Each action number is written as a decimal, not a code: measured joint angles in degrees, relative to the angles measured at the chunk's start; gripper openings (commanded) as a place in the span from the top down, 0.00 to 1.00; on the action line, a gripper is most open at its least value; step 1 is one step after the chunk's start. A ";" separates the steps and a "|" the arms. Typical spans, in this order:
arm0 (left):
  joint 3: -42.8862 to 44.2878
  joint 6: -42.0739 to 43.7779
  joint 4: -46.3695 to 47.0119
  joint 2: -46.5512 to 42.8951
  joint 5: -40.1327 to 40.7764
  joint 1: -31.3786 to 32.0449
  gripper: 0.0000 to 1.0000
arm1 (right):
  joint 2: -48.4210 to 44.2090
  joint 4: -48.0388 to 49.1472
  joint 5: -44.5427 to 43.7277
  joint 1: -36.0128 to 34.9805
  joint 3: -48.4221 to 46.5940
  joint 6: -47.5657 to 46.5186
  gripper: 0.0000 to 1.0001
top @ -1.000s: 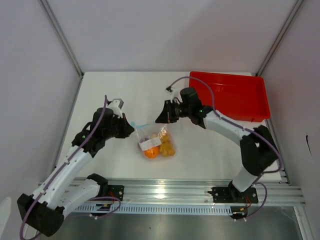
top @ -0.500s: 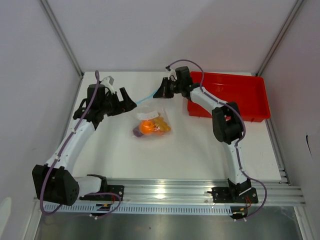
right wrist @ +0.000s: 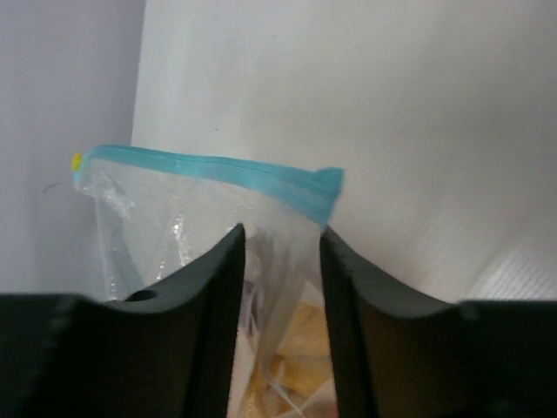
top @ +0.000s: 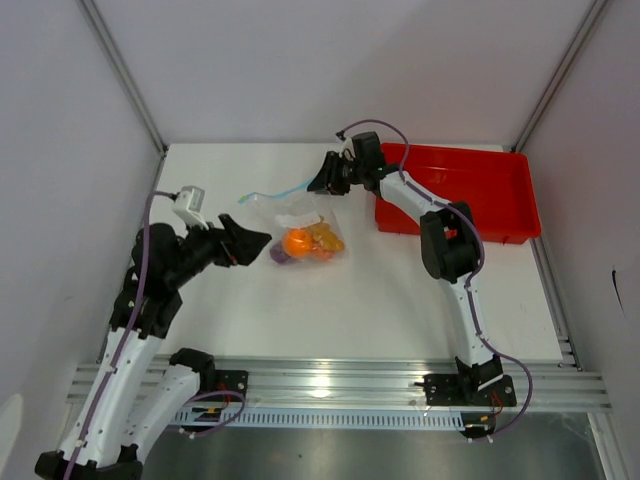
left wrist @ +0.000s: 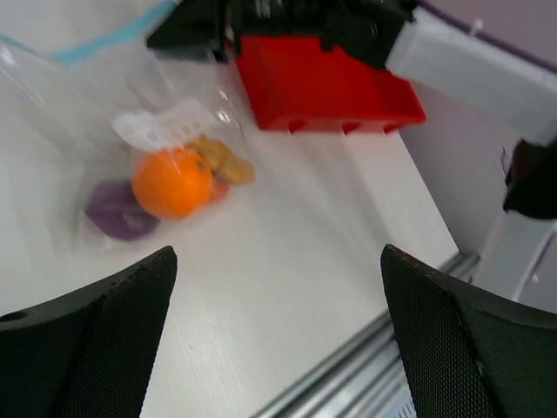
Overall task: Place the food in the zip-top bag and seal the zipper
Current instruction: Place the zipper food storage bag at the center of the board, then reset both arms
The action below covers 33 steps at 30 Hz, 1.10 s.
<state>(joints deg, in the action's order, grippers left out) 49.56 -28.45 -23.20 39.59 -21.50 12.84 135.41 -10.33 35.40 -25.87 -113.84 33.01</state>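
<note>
The clear zip-top bag [top: 296, 226] lies on the white table with the food inside: an orange ball [top: 297, 243], yellow chunks [top: 324, 238] and a purple piece [top: 279, 256]. Its light blue zipper [top: 283, 192] runs along the far edge toward my right gripper [top: 320, 183]. In the right wrist view the zipper [right wrist: 218, 168] looks closed along its visible length, just beyond my right gripper [right wrist: 280, 239], whose jaws stand apart with loose bag film between them. My left gripper [top: 255, 243] is wide open just left of the bag and touches nothing. The left wrist view shows the orange ball [left wrist: 172, 181] beyond the left gripper [left wrist: 278, 335].
A red tray [top: 470, 190] stands at the back right, right behind my right arm; it also shows as the red tray [left wrist: 322, 87] in the left wrist view. Grey walls close in the table's left, back and right sides. A metal rail [top: 330, 385] runs along the near edge.
My left gripper opened, let go of the bag and rose. The right gripper's jaws parted from shut. The bag now lies farther back on the table.
</note>
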 measured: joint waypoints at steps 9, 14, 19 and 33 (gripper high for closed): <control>-12.11 -4.20 -3.72 -11.28 -4.31 5.68 0.01 | 1.05 -4.39 -6.64 0.11 -1.25 -2.27 0.01; -12.50 -4.28 -4.42 -14.60 -5.51 5.90 0.01 | -0.96 -7.89 -10.84 0.22 -1.25 -6.86 0.01; -13.55 -4.59 -4.35 -14.67 -6.84 5.99 0.01 | -8.48 -12.44 -16.33 0.22 -0.17 -11.91 0.01; -17.66 -6.16 1.31 -10.75 -9.27 8.11 0.00 | -54.01 -16.22 -37.62 -6.91 40.96 -12.50 0.01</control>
<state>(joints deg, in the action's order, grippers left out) 31.90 -34.61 -21.89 28.84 -30.76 20.95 81.41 -26.55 -2.22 -32.77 -72.88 20.51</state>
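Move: The filled zipper bag lies below the right hand, its middle roughly 10 cm back, 6 cm to the left and 3 cm lower; the zipper's right end sits at the part-open fingers. The red bin's middle is about 34 cm to the right hand's right, level with it in reach. From the left hand, high and wide open, the bag is some 15 cm ahead, 6 cm right and 20 cm down. The bag's far right zipper corner is left behind as the right fingers spread from part-open to wide, the hand first sinking about 2 cm; the hand then lifts clear and swings back and right, some 15 cm each way, past the bag's right side towards the near-left corner of the bin, turning clockwise. The open left hand draws back and sinks, 7 or 8 cm each, drifting right. ##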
